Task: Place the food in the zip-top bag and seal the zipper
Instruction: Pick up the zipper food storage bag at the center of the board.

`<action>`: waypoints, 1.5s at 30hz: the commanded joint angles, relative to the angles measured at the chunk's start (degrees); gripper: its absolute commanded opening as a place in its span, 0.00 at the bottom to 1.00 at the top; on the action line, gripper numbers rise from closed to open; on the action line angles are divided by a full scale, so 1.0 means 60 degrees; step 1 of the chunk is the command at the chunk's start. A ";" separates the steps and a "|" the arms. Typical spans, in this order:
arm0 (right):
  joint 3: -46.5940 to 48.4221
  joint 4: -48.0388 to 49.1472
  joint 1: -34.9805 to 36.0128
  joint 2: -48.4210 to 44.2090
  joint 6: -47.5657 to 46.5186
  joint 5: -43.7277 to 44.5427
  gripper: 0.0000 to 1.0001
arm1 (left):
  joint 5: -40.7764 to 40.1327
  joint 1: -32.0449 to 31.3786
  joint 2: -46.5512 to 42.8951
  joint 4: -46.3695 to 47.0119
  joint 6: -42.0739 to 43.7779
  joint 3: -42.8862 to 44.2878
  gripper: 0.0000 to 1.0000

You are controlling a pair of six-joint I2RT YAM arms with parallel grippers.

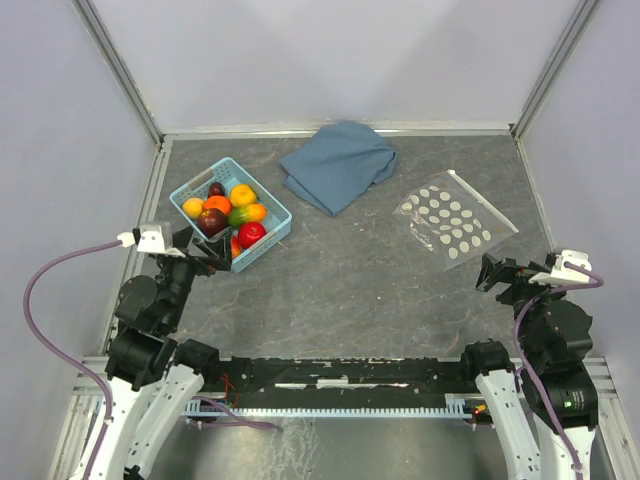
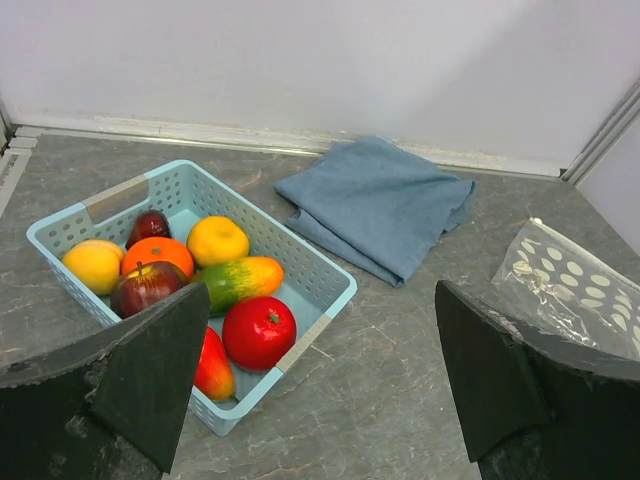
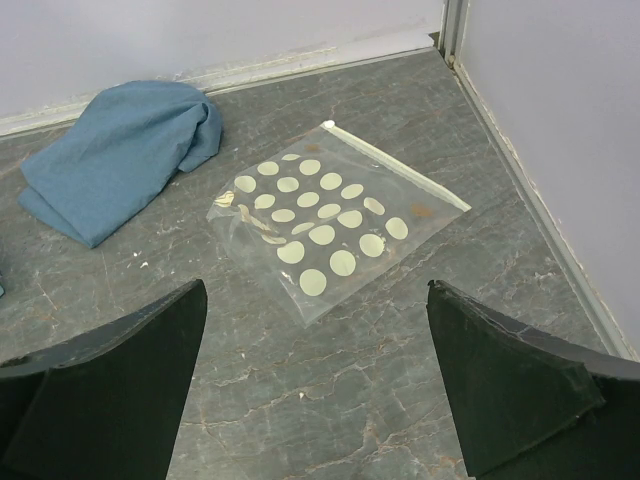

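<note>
The food [image 1: 228,210] is several glossy toy fruits piled in a light-blue basket [image 1: 263,187] at the left of the table. Up close I see a red one [image 2: 258,332], a green-orange one [image 2: 235,282], an orange one [image 2: 158,253] and a dark purple one [image 2: 150,225]. The zip-top bag [image 1: 455,222] lies flat at the right, clear with white dots, and looks empty [image 3: 315,225]. Its zipper [image 3: 395,165] runs along the far right edge. My left gripper [image 1: 212,256] hovers open at the basket's near corner [image 2: 322,330]. My right gripper [image 1: 497,272] is open, just short of the bag [image 3: 315,300].
A folded blue cloth [image 1: 340,165] lies at the back between basket and bag. Pale walls with metal rails [image 1: 340,129] close in the table at the back and both sides. The bag's corner shows at the right of the left wrist view [image 2: 570,290].
</note>
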 commanded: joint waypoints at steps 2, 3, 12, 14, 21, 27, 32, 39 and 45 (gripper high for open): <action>0.0083 0.0540 -0.0063 0.0113 -0.0115 -0.0081 0.99 | -0.0022 -0.0081 0.0148 0.0539 -0.0020 -0.0004 0.99; 0.0094 0.0532 -0.0058 0.0102 -0.0111 -0.0095 0.99 | -0.0037 -0.0104 0.0156 0.0536 -0.0022 -0.0004 0.99; 0.0289 0.0334 -0.0062 0.0365 0.0157 -0.0082 0.99 | -0.0062 -0.0271 0.0135 0.0510 -0.0020 -0.0004 0.99; 0.0316 0.0322 -0.0058 0.0516 0.0322 -0.0146 0.99 | -0.0092 -0.0298 0.0119 0.0499 -0.0015 -0.0004 0.99; 0.0059 0.0988 -0.0055 0.1845 0.1457 -0.1205 0.99 | -0.0174 -0.0397 -0.0023 0.0481 -0.0024 -0.0019 0.99; -0.0381 0.2299 -0.0055 0.3662 0.2285 -0.1666 0.99 | -0.0226 -0.0540 -0.0117 0.0452 0.0031 -0.0033 1.00; -0.0569 0.3571 -0.0077 0.5678 0.2535 -0.1621 0.99 | -0.0167 -0.0645 -0.0048 0.0452 0.0064 -0.0048 0.99; -0.0882 0.5194 -0.1377 0.8322 0.2640 -0.1879 1.00 | -0.0028 -0.0802 -0.0024 0.0465 0.0127 -0.0048 0.99; -0.1073 0.6944 -0.3431 0.9776 0.3544 -0.3486 0.98 | 0.0197 -0.0867 -0.0012 0.0496 0.0166 -0.0077 0.99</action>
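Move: The zip-top bag lies flat, its middle about 19 cm straight ahead of my open right hand and some 23 cm below. Its zipper edge is farther, about 25 cm ahead and 9 cm to the right. The blue cloth is some 36 cm ahead and 35 cm to the left. From my left hand, the bag is about 15 cm ahead and some 62 cm to the right, 26 cm lower. I swoop my right hand forward and down together, about 17 cm each way, to just above the zip-top bag. On the way I bow some 5 cm to the left and swing back right before the end. My wrist tips its fingers down about 30 degrees and rolls its left side up some 20; the fingers stay wide open, with no touch seen yet. ##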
